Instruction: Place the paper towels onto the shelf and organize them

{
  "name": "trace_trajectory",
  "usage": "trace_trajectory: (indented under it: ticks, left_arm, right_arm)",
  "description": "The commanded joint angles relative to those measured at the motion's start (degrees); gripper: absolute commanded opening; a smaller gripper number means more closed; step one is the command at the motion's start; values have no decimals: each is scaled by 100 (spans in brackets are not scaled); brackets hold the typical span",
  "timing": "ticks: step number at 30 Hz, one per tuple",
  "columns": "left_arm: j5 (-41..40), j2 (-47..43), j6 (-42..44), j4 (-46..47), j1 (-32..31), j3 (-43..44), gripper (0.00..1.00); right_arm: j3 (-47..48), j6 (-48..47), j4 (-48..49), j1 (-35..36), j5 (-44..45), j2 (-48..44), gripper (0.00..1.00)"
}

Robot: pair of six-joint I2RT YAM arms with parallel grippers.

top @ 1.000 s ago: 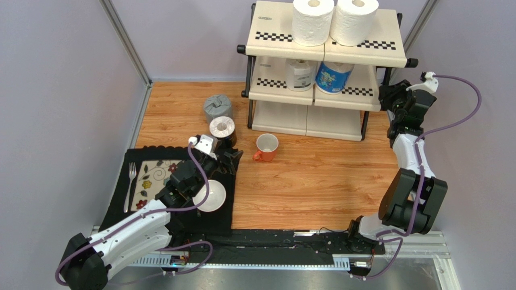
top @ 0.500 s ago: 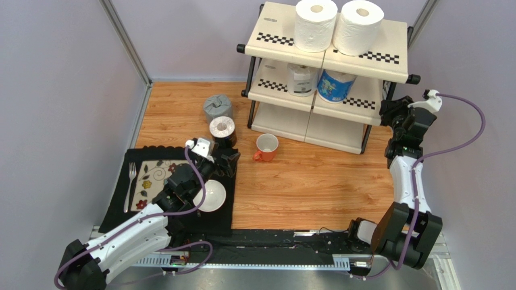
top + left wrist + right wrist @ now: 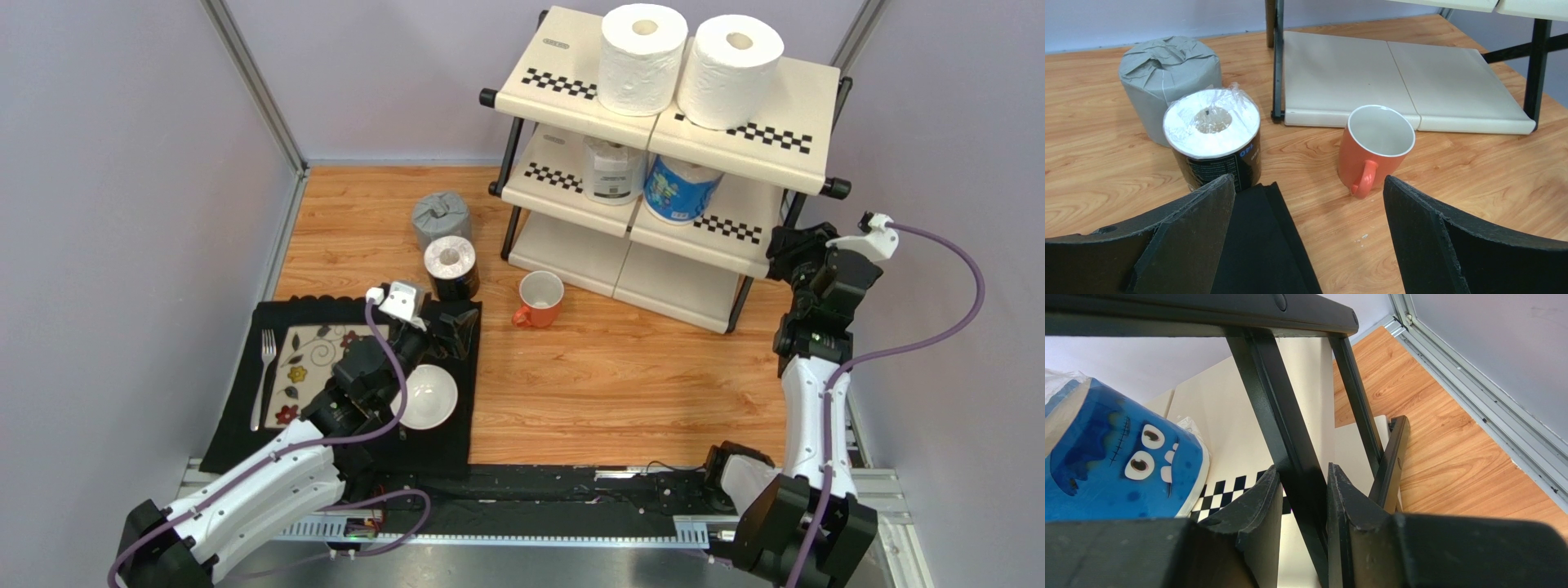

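Observation:
The shelf (image 3: pixel 570 76) stands at the back, skewed, with its right end nearer to me. Two white paper towels (image 3: pixel 640 55) (image 3: pixel 729 67) stand on its top tier. On the middle tier are a clear-white roll (image 3: pixel 610 167) and a blue one (image 3: pixel 678 186) (image 3: pixel 1112 459). My right gripper (image 3: pixel 792 251) (image 3: pixel 1303 490) is shut on the shelf's black frame post (image 3: pixel 1281 429) at the right end. A grey roll (image 3: pixel 440 221) (image 3: pixel 1168 79) and a black roll (image 3: pixel 450 266) (image 3: pixel 1214 144) stand on the floor. My left gripper (image 3: pixel 451 321) (image 3: pixel 1309 202) hangs open and empty just short of the black roll.
An orange mug (image 3: pixel 537 298) (image 3: pixel 1373 147) stands in front of the shelf's bottom panel (image 3: pixel 1389 79). A black placemat (image 3: pixel 239 417) under my left arm carries a white bowl (image 3: pixel 423 397), a fork (image 3: pixel 265 374) and a flowered plate. Grey walls close in on both sides.
The shelf has turned, its right end swinging toward me, with my right gripper holding the frame post and moving along. My left arm has drawn back slightly, still open.

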Motion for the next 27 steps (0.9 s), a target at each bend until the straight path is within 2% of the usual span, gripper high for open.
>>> trace_trajectory:
  ticks: [1, 8, 11, 12, 15, 18, 27]
  left_arm:
    - [-217, -127, -79, -172, 15, 8, 99]
    - [-498, -207, -176, -356, 15, 8, 99]
    - [-621, -215, -203, -444, 15, 52, 99]
    - [-657, -215, -211, -471, 15, 61, 99]
    - [-789, -163, -194, -646, 15, 210, 99]
    - [-877, -31, -150, -901, 15, 421, 99]
    - [-1228, 408, -123, -1464, 76, 1045, 99]
  right_arm:
    - [1, 795, 203, -57, 89, -354, 7]
    - [-60, 742, -114, -48, 300, -776, 9]
    - [-60, 725, -211, -48, 379, -978, 25]
    - [-52, 716, -246, -48, 362, -1030, 39]
    - [-60, 716, -307, -48, 318, -1268, 62]
    - [-78, 681, -395, -48, 265, -1540, 71]
    - [-456, 962, -806, -30, -77, -2384, 72]
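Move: The shelf's right front upright is already between the right fingers, with the blue roll on the middle shelf about 10 cm farther out and 15 cm left at hand height, and the white roll some 13 cm out and 25 cm left. The black-wrapped roll stands about 18 cm ahead of the left hand, 2 cm left and 13 cm below; the grey roll 8 cm beyond it, the mug 15 cm right. The shelf's right front upright, still pinched by the right hand, is dragged back 2–3 cm; then those fingers open and let go, and the hand rises about 6 cm while drawing back another 4 cm, tips tilting up. The open left hand drifts some 3 cm left, dipping briefly and turning counter-clockwise towards the black-wrapped roll. ##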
